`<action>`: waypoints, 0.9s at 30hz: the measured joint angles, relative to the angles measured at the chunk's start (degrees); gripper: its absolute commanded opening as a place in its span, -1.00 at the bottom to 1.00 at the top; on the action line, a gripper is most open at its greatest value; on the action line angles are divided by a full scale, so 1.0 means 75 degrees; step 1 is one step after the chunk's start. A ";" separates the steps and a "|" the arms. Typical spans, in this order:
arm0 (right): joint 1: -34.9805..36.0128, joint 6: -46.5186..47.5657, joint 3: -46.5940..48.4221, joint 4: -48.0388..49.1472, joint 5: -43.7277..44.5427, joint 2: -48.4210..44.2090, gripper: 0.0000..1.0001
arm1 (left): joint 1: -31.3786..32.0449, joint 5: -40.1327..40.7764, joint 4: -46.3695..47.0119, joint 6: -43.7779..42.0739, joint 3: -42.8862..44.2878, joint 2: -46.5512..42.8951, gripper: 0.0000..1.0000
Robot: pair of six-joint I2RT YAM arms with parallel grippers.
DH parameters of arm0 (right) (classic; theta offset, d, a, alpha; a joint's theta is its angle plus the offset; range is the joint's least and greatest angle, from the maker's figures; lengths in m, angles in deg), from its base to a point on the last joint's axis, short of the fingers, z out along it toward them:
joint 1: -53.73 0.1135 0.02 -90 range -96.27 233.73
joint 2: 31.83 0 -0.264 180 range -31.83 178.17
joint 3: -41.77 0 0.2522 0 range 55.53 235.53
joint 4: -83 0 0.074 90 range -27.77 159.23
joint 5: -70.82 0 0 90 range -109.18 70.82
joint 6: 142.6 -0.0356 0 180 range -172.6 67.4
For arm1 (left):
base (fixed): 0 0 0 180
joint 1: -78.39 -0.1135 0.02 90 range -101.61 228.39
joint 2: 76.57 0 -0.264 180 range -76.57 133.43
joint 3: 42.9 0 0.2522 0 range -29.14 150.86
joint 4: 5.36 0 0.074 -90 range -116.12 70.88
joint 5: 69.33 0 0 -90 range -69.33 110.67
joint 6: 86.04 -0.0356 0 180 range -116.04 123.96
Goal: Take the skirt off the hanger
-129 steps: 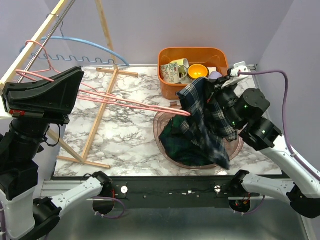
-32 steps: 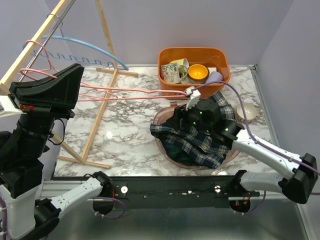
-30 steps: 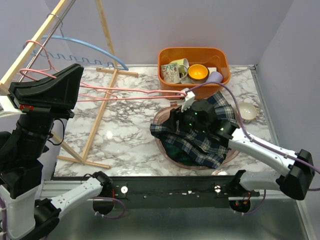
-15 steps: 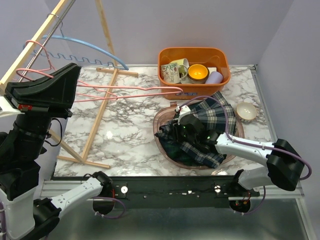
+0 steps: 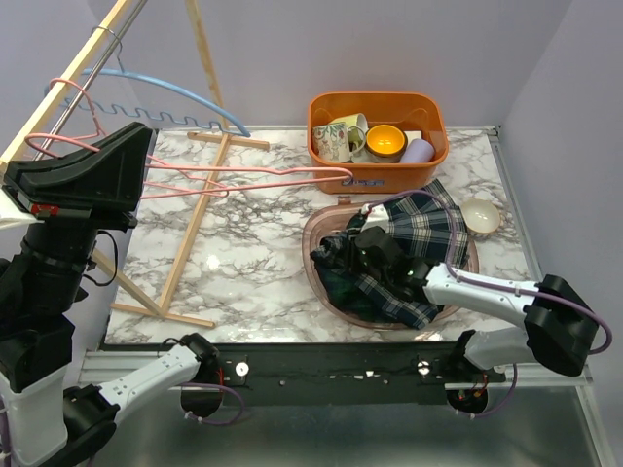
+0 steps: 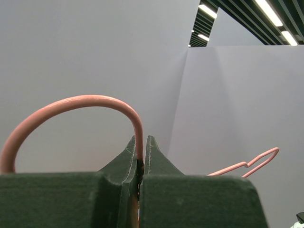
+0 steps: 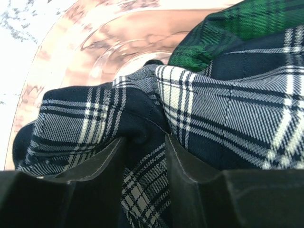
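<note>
The dark plaid skirt (image 5: 414,238) lies bunched in the pink bowl (image 5: 313,268), off the hanger. My right gripper (image 5: 367,250) is down in the bowl, its fingers part open around a fold of the skirt (image 7: 228,109); the fold fills the narrow gap at the right gripper (image 7: 145,142). The bowl's rim (image 7: 90,52) shows beyond it. The pink wire hanger (image 5: 253,173) is bare and stretches right from my raised left gripper (image 5: 136,156). In the left wrist view the left gripper (image 6: 141,161) is shut on the hanger's hook (image 6: 80,100).
An orange bin (image 5: 430,112) with mugs and a yellow bowl stands at the back. A small white bowl (image 5: 480,214) sits right of the pink bowl. A wooden rack (image 5: 195,229) with a blue hanger (image 5: 185,89) stands at the left.
The right gripper carried the skirt off the hanger's end and down into the pink bowl, sinking lower and nearer. The hanger now hangs bare. The left gripper barely moved.
</note>
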 measured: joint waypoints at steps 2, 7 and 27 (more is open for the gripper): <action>-0.0003 -0.0055 0.0000 -0.0236 0.0221 -0.0213 0.00 | 0.0000 0.0006 -0.0003 0.0003 0.0000 0.0000 -1.00; -0.0006 0.0178 -0.0236 -0.0638 0.0350 -0.1288 0.24 | 0.0000 0.0006 -0.0003 0.0006 0.0000 0.0000 -1.00; -0.0052 0.3258 0.3348 -0.2521 -0.3768 -0.4843 0.68 | 0.0000 0.0131 -0.0551 -0.0781 -0.0245 0.0507 -1.00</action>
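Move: The right hand has its half-open fingers down in the left-hand folds of the plaid skirt; the skirt's middle lies about 9 cm to its right, 3 cm back and 3 cm lower, with the orange tub some 22 cm ahead and 8 cm right. The left hand, high up, holds the bare pink hanger; the rack's rod by the other pink hanger is roughly 12 cm ahead, 13 cm left and 8 cm lower, and the blue hanger about 20 cm ahead, 5 cm left and 19 cm below. The right hand slides a few centimetres right as it comes free of the plaid skirt, then climbs ever faster to about 33 cm higher while drawing back some 12 cm, its fingers spreading wide and the wrist tipping them up and swinging counter-clockwise by over 30 degrees each. The left hand holds still at first with its grip on the pink hanger, then starts carrying it forward and down, about 5 cm forward and a little to the right, rolling slightly. ##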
